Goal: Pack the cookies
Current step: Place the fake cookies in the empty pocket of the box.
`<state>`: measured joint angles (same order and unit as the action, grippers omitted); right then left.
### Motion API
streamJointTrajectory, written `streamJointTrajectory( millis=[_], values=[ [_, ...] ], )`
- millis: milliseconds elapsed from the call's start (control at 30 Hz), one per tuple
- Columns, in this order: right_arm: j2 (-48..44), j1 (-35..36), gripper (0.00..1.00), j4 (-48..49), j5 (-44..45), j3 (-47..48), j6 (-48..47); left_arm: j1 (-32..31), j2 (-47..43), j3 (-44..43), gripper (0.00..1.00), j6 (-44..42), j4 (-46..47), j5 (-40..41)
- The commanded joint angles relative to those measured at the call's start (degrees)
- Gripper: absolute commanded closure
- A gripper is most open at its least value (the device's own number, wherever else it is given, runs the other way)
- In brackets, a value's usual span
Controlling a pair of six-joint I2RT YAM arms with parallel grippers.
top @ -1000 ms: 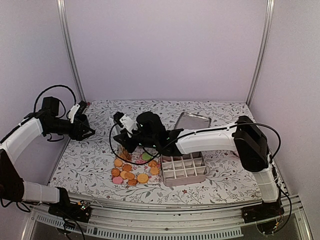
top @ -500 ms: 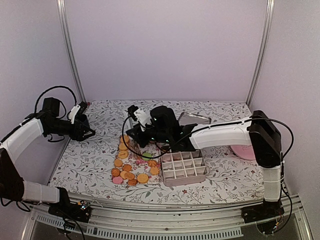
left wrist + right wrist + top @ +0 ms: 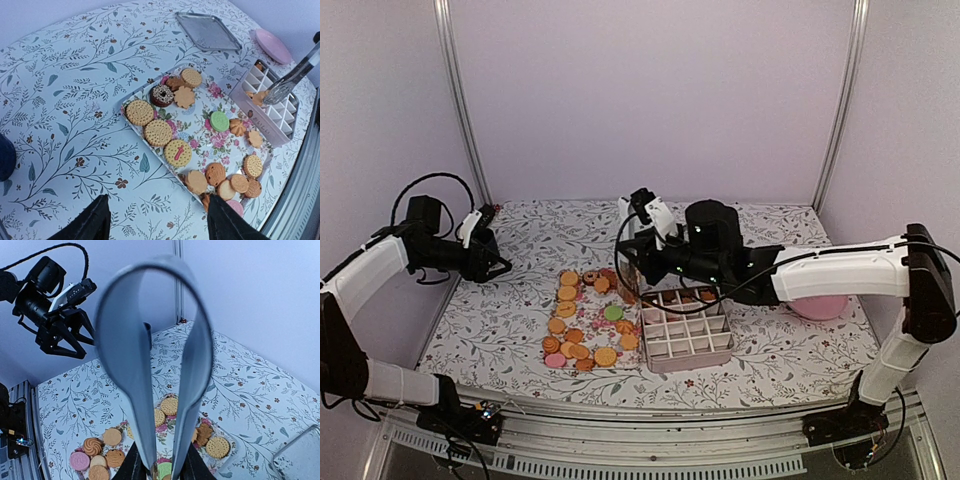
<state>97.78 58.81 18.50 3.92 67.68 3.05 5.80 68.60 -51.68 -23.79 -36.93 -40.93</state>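
The cookies [image 3: 582, 340] [image 3: 177, 152] lie spread on a flat floral tray [image 3: 200, 131], mostly orange-tan, with one green [image 3: 219, 121] and one dark brown. My right gripper [image 3: 658, 262] [image 3: 162, 466] is shut on metal tongs [image 3: 292, 77] [image 3: 131, 365]. The tongs' tips pinch an orange-tan cookie [image 3: 258, 97] in the air just short of the white divided box [image 3: 687, 338] [image 3: 272, 117]. Far to the left, my left gripper [image 3: 502, 265] [image 3: 158, 200] hangs open above bare table, holding nothing.
A pink plate [image 3: 817, 305] [image 3: 272, 44] sits right of the box. A flat metal tray [image 3: 207, 31] lies behind the box; in the top view my right arm hides it. Walls and frame posts close in the table's sides.
My right arm swung from over the cookie tray rightward toward the box, carrying the tongs, and uncovered the pink plate. The left arm has not moved.
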Motion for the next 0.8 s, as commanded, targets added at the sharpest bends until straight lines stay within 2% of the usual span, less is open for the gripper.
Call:
streamJointTrajectory(
  millis=[0, 267, 500, 767],
  values=[
    [-8.2, -1.1, 1.00, 1.0, 1.9, -4.2, 0.8, 0.2, 0.0, -0.8, 0.33, -0.2, 0.5, -0.8],
    [-16.9, -2.8, 1.00, -1.4, 4.1, -12.6, 2.3, 0.2, -0.1, -1.7, 0.33, -0.6, -0.7, -0.6],
    [-26.0, -7.4, 1.00, -4.7, 6.0, -19.5, 1.6, 0.2, -0.3, -2.5, 0.33, -1.1, -1.1, -0.4],
    [-30.8, -12.5, 1.00, -7.3, 4.7, -24.4, 0.2, 0.1, 0.1, -2.6, 0.33, -1.0, -1.1, -0.2]
  ],
)
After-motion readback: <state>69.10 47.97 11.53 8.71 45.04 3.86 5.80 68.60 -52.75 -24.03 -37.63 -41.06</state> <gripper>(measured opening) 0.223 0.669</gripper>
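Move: Held in the tongs, the cookie is bound for the far right pockets of the box: from the right hand about 16 cm to the right, 2 cm back and 22 cm below. The pockets with pink cookies lie about 5 cm right and 3 cm back, the green cookie 4 cm left and 1 cm back. The metal tray is some 16 cm ahead and 17 cm right. From the left hand, the far right pockets lie about 42 cm right and 2 cm ahead, 15 cm lower. Carry the tongs, cookie still pinched in their head, to the right by about 16 cm, past the pink-cookie pockets to the box's far right corner. Let the right hand rise some 2 cm early on, then sink back to nearly its starting height. Turn the wrist some 15 degrees clockwise and keep the fingers' grip on the tongs. ##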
